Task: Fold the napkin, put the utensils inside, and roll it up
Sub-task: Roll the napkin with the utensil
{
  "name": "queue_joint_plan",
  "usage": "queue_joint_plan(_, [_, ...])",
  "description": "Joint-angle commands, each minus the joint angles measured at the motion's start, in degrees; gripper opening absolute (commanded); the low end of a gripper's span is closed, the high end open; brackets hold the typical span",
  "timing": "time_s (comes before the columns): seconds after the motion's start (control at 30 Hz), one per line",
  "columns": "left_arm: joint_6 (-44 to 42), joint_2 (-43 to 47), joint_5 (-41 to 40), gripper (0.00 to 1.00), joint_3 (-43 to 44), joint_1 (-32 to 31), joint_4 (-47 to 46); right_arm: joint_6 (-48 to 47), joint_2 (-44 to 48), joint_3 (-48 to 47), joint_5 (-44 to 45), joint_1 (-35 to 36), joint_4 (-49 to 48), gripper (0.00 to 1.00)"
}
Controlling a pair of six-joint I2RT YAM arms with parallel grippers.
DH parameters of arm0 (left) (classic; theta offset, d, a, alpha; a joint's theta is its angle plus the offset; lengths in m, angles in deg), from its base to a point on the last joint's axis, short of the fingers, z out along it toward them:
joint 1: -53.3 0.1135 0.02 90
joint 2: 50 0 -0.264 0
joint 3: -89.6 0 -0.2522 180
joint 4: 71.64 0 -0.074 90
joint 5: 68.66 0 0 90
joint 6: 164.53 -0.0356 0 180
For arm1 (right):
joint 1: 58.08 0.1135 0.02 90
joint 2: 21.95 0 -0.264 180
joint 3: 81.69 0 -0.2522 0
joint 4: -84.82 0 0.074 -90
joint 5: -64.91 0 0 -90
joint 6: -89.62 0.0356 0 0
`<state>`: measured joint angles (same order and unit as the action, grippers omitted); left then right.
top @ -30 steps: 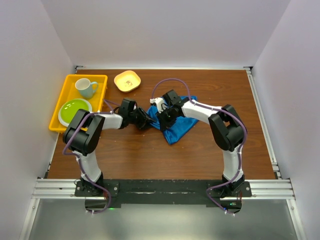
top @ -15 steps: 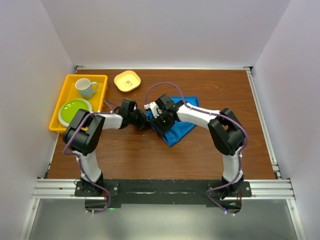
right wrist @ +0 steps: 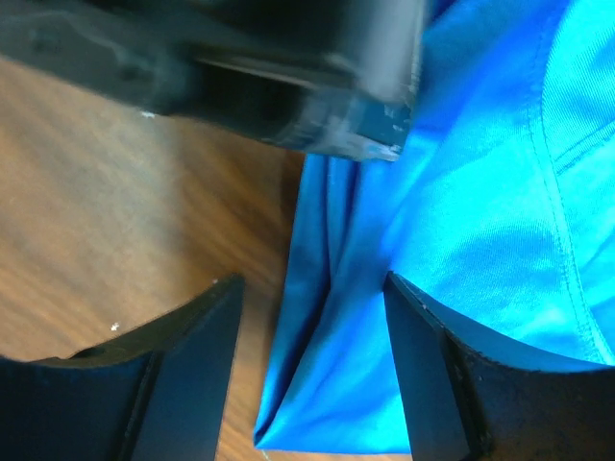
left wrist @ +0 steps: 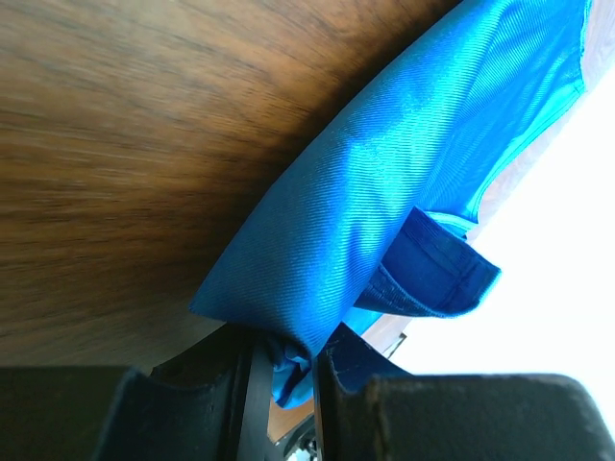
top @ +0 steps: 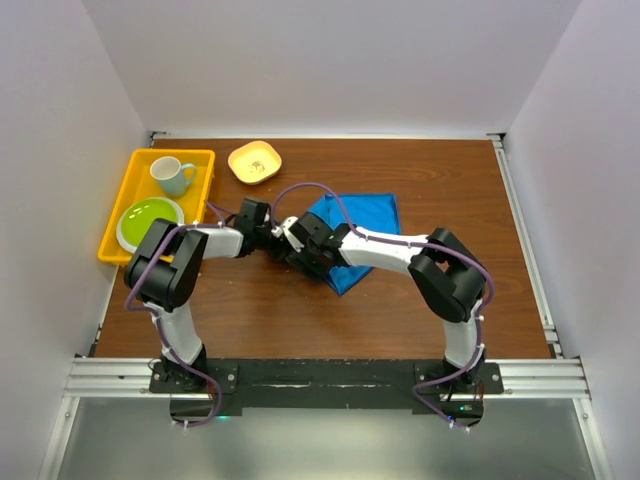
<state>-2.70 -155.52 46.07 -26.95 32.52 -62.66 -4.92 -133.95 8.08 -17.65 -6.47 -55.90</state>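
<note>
The napkin [top: 365,215] is a royal-blue cloth lying bunched and partly folded on the brown table, just right of centre. My left gripper [top: 277,240] is at its left corner. In the left wrist view this gripper [left wrist: 286,373] is shut, with a fold of the napkin [left wrist: 384,192] pinched between the jaws. My right gripper [top: 299,252] is close beside it. In the right wrist view it [right wrist: 309,293] stands open, its fingers straddling the napkin [right wrist: 480,221] at a corner edge without pinching it. The utensils are out of view.
A yellow tray [top: 172,153] at the back left holds a pale blue cup [top: 172,175] and a green plate [top: 150,222]. A small pale yellow bowl [top: 254,162] sits beside the tray. The left gripper's dark body [right wrist: 288,77] fills the top of the right wrist view.
My right gripper has opened and slid left along the napkin toward the left gripper, uncovering the cloth's far part. The left gripper has closed tighter on the napkin's corner.
</note>
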Motion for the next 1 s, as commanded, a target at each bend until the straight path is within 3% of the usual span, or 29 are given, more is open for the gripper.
queue_joint_plan(0.0, [0.15,1.54,0.23,0.25,-1.44,0.91,2.93,1.20,-0.23,2.72,7.49,-0.20,-6.26,0.63])
queue_joint_plan(0.13, [0.50,1.45,1.11,0.25,-1.79,1.17,2.58,0.32,-1.28,3.87,7.85,-0.20,-7.76,0.60])
queue_joint_plan(0.23, [1.38,1.45,1.81,0.25,-2.14,1.35,1.53,-0.30,-2.25,3.96,6.63,-0.20,-7.42,0.51])
queue_joint_plan(0.33, [1.12,1.71,1.99,0.27,-1.79,1.53,1.26,0.14,-3.92,2.90,1.98,-0.29,-5.84,0.31])
queue_joint_plan(0.37, [0.59,1.98,1.99,0.28,-1.53,1.61,1.43,0.58,-4.53,2.21,-0.39,-0.29,-5.13,0.17])
queue_joint_plan(0.5, [-3.62,3.21,1.72,0.34,0.32,2.84,4.16,3.30,-5.94,0.27,-8.83,-0.73,-2.32,0.01])
queue_joint_plan(0.8, [-16.53,11.11,5.50,0.62,0.14,5.92,9.60,8.83,-7.52,-3.42,-29.22,-8.71,-0.12,0.00])
queue_joint_plan(0.97, [-22.78,18.40,3.05,0.67,-0.47,6.27,14.44,10.42,-11.12,-9.20,-42.49,-13.64,3.74,0.00])
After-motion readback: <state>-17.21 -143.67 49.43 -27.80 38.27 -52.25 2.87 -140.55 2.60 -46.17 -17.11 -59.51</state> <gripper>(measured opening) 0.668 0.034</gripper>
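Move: Between the left hand's fingers, right at its hand point, sits the napkin's rolled end; the yellow bowl stands about 24 cm ahead of that hand and 11 cm to its left. The napkin's left rolled edge runs under the open right fingers, its grasp spot roughly 2 cm ahead and 1 cm lower. From the right hand, the napkin's flat body centres some 10 cm ahead and 12 cm right, its near corner about 4 cm back and 5 cm right. Reaching about 2 cm forward, the right hand shuts its fingers on the rolled edge, then keeps its pinch and carries the edge some 2–3 cm left, low over the table, while its fingers swing round to the left and back by nearly 30 degrees. The left hand almost holds its place at first, then opens, lets go of the rolled end and backs off up and left, about 5 cm up. ##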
